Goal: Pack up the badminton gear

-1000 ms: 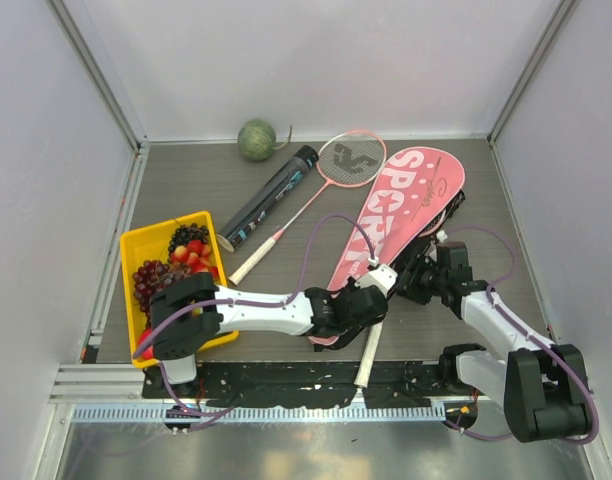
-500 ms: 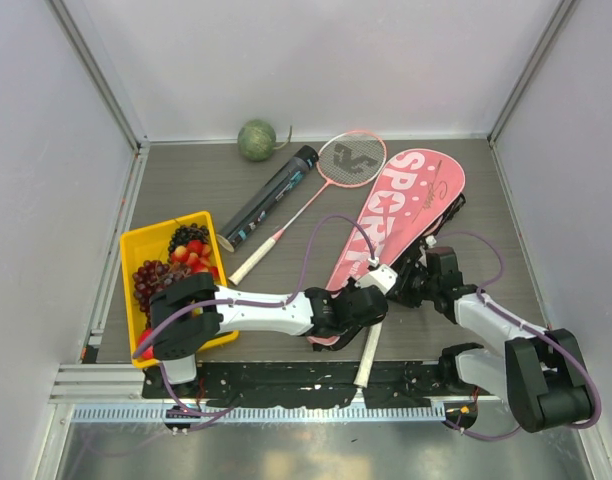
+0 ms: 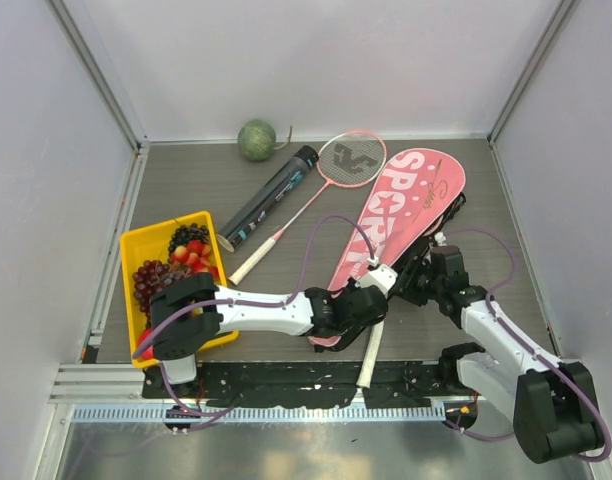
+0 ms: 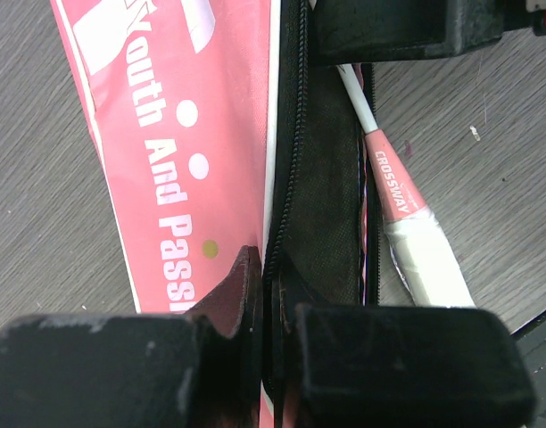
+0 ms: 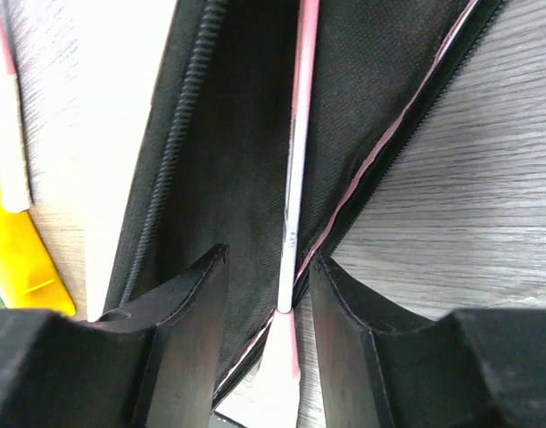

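Observation:
The pink "SPORT" racket bag [image 3: 401, 205] lies diagonally on the table, its black-lined right edge unzipped. One pink-framed racket sits inside it, its white handle [image 3: 370, 352] sticking out at the near end. My left gripper [image 3: 358, 308] is shut on the bag's black zipper edge [image 4: 291, 205], beside the pink cover [image 4: 166, 134] and the handle [image 4: 429, 267]. My right gripper [image 5: 268, 267] is open inside the bag's opening, and the thin racket shaft [image 5: 293, 205] runs between its fingers [image 5: 344, 308]. A second racket [image 3: 346, 160] and the long black tube [image 3: 271, 195] lie left of the bag.
A yellow tray [image 3: 136, 250] of fruit stands at the near left, under the left arm. A green melon [image 3: 256, 140] rests against the back wall. Grey walls close in the table on three sides, and a black rail runs along the near edge.
The right gripper has shifted slightly along the bag's open edge and its jaws have narrowed a little. The left gripper keeps its hold and has not moved.

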You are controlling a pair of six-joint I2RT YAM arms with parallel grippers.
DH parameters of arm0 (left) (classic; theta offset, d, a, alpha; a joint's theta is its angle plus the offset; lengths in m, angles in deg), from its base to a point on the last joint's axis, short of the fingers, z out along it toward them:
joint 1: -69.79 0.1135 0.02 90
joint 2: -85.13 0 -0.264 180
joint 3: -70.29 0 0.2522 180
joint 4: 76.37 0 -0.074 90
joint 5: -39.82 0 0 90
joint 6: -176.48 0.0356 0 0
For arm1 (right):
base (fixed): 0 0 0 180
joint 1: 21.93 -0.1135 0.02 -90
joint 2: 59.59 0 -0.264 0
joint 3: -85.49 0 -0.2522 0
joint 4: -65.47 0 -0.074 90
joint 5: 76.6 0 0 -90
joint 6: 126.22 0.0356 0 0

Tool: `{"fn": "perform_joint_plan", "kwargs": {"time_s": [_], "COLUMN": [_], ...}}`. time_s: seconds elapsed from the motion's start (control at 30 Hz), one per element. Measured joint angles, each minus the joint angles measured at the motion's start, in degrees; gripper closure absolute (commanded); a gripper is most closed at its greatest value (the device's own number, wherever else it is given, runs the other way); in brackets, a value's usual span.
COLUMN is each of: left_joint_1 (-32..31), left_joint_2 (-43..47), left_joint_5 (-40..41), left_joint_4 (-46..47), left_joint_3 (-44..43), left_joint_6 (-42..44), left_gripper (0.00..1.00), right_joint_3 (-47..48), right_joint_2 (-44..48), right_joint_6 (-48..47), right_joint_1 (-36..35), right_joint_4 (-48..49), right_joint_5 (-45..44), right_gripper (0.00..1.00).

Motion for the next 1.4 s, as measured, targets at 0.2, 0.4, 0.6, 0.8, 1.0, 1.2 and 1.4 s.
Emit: {"fn": "perform_joint_plan", "kwargs": {"time_s": [0.2, 0.4, 0.6, 0.8, 1.0, 1.2, 1.4], "left_joint_1": [0.0, 0.1, 0.0, -0.1, -0.1, -0.2, -0.3], "left_joint_2": [0.0, 0.0, 0.2, 2.1, 5.1, 8.2, 8.9], "left_joint_5": [-0.2, -0.6, -0.5, -1.2, -2.8, -4.5, -5.6], "left_joint_4": [0.0, 0.1, 0.5, 3.1, 7.3, 9.2, 11.0], "left_joint_3": [0.0, 0.0, 0.6, 5.5, 9.9, 10.8, 10.8], "left_joint_6": [-0.2, -0.5, -1.8, -2.0, -2.8, -3.6, -3.6], "left_gripper": [1.00, 1.00, 1.00, 1.00, 1.00, 1.00, 1.00], "right_joint_3": [-0.3, -0.9, -2.8, -1.4, -2.1, -2.9, -4.0], "right_joint_2": [-5.2, -12.0, -12.1, -10.6, -7.5, -7.0, -9.8], "right_joint_6": [-0.1, 0.8, 4.3, 7.6, 13.4, 18.0, 20.6], "right_joint_1": [0.0, -0.3, -0.4, 0.4, 1.9, 1.9, 1.8], "right_joint_4": [4.1, 11.1, 15.7, 15.9, 18.6, 21.2, 25.2], "right_joint_5": [-0.3, 1.9, -0.1, -1.2, -2.9, -5.7, -6.0], "right_gripper": [0.59, 0.94, 0.95, 0.95, 0.95, 0.95, 0.95]}}
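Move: Ahead of the right hand by about 1 cm, 1 cm to its left and 3 cm below is the racket shaft just above the handle. The handle's middle lies some 14 cm back and 6 cm left of the right hand; the bag's wide end is about 25 cm ahead and 6 cm right. The left hand already has the bag's zip edge pinched between its fingers; from it the shaft is some 7 cm ahead, 5 cm right and 4 cm lower. Sinking about 3 cm over the shaft, the right hand shuts its open fingers on it, then carries it forward some 5 cm towards the bag's wide end while rising about 4 cm and turning roughly 20 degrees clockwise. The left hand keeps its pinch on the zip edge, draws back about 2 cm, dips then lifts, and rolls some 10 degrees, left side down. ##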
